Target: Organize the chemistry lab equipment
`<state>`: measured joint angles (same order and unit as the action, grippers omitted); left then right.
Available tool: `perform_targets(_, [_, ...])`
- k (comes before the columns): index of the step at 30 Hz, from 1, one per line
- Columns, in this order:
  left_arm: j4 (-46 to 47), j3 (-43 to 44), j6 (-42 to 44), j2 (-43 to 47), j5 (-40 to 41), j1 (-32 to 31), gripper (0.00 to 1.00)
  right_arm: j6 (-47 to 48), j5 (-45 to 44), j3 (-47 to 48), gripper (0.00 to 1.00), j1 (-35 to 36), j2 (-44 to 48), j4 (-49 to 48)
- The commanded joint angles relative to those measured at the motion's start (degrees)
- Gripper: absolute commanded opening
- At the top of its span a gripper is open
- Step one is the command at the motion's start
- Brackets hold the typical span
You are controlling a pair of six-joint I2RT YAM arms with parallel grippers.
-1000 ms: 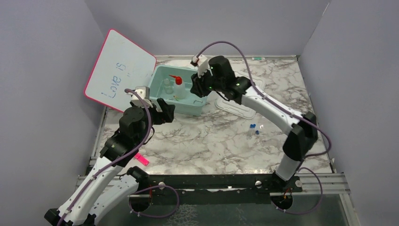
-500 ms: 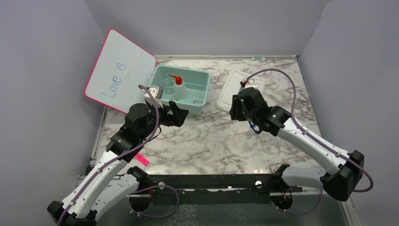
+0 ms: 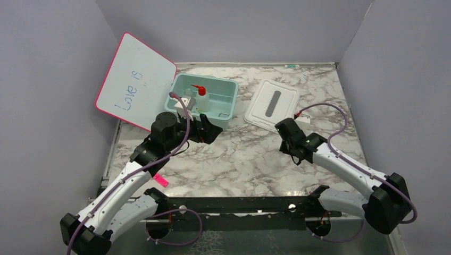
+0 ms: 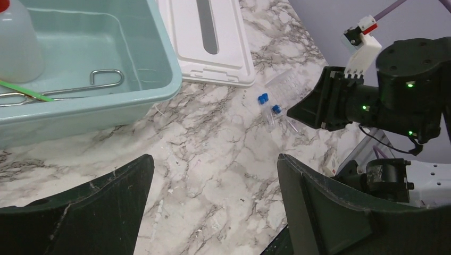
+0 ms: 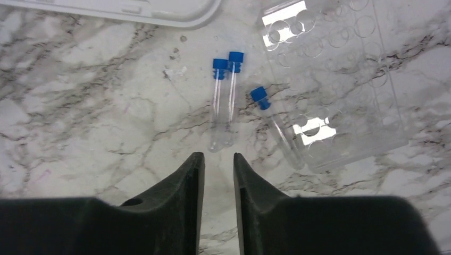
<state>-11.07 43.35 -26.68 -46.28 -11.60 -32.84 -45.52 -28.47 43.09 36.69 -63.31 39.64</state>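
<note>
Three clear vials with blue caps (image 5: 232, 95) lie on the marble next to a clear plastic rack (image 5: 340, 79). My right gripper (image 5: 219, 156) hovers just short of the round ends of the left two, jaws a narrow gap apart with nothing between them. The teal bin (image 3: 230, 101) holds the squeeze bottle with its red nozzle (image 3: 201, 98), the metal tongs (image 4: 80, 87) and a thin green stick (image 4: 26, 91). Beside the bin's front right corner my left gripper (image 4: 215, 175) stands wide open over bare marble, holding nothing.
A white lid (image 3: 271, 103) lies flat right of the bin. The pink-edged whiteboard (image 3: 135, 82) leans at the back left. A pink highlighter (image 3: 159, 179) lies near the left arm's base. Grey walls close in on three sides.
My right arm swung from above the bin, past the white lid, down to the vials on the right. My left arm reached further right along the bin's front.
</note>
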Motion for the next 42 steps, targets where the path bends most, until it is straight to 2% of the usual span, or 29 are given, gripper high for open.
perform_targets(1, [4.5, -0.7, -0.9, -2.0, -3.8, 0.0, 0.87, 1.3, 1.9, -2.3, 0.21, -3.5, -3.0, -6.3])
perform_targets(2, [4.4, -0.8, -0.6, -2.3, -4.0, 0.1, 0.87, 1.5, 2.2, -2.4, 0.17, -3.6, -3.9, -6.9])
perform_targets(5, [4.5, -1.3, -0.5, -2.6, -4.8, 0.1, 0.86, 1.2, 1.7, -2.3, 0.16, -4.0, -6.2, -7.7])
perform_targets(11, [5.1, -1.9, -0.9, -3.6, -4.2, 0.0, 0.86, 1.7, 4.4, -4.6, 0.24, -7.3, -10.2, -11.7])
perform_targets(29, [5.0, -2.0, -0.8, -5.4, -3.9, 0.0, 0.86, 3.8, 8.8, -7.5, 0.29, -12.0, -14.9, -17.6])
perform_targets(35, [5.0, -2.0, -1.1, -5.8, -4.0, 0.0, 0.86, 2.9, 10.4, -8.3, 0.24, -12.3, -15.2, -18.9])
perform_targets(38, [5.0, -2.0, -1.5, -6.0, -4.0, 0.0, 0.86, 3.0, 10.2, -8.4, 0.15, -12.7, -15.1, -18.9])
perform_targets(42, [5.0, -2.0, -2.8, -6.2, -4.2, 0.0, 0.86, 6.0, 8.8, -7.6, 0.09, -12.7, -10.5, -18.8])
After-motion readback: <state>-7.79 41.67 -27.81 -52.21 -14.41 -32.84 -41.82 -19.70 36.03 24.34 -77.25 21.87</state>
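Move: The right hand's next pick is the right-hand one of two side-by-side blue-capped tubes, about 3 cm ahead, 2 cm right and 8 cm below. The other tube of the pair lies 2 cm to its left; a slanted tube lies 1 cm behind the hand and 6 cm right, and the clear rack's middle some 4 cm ahead and 11 cm right. From the left hand the picked tube lies roughly 5 cm ahead, 25 cm right and 24 cm below. The right hand sinks about 8 cm onto the tube pair, easing some 2.5 cm forward and 2 cm right as its fingers tip slightly steeper, while they narrow, open a little again and at the end close to pinch the right-hand tube by its lower half between the tips. The left hand, empty and wide open, just settles about 3 cm lower and a little right, over the table in front of the box. ##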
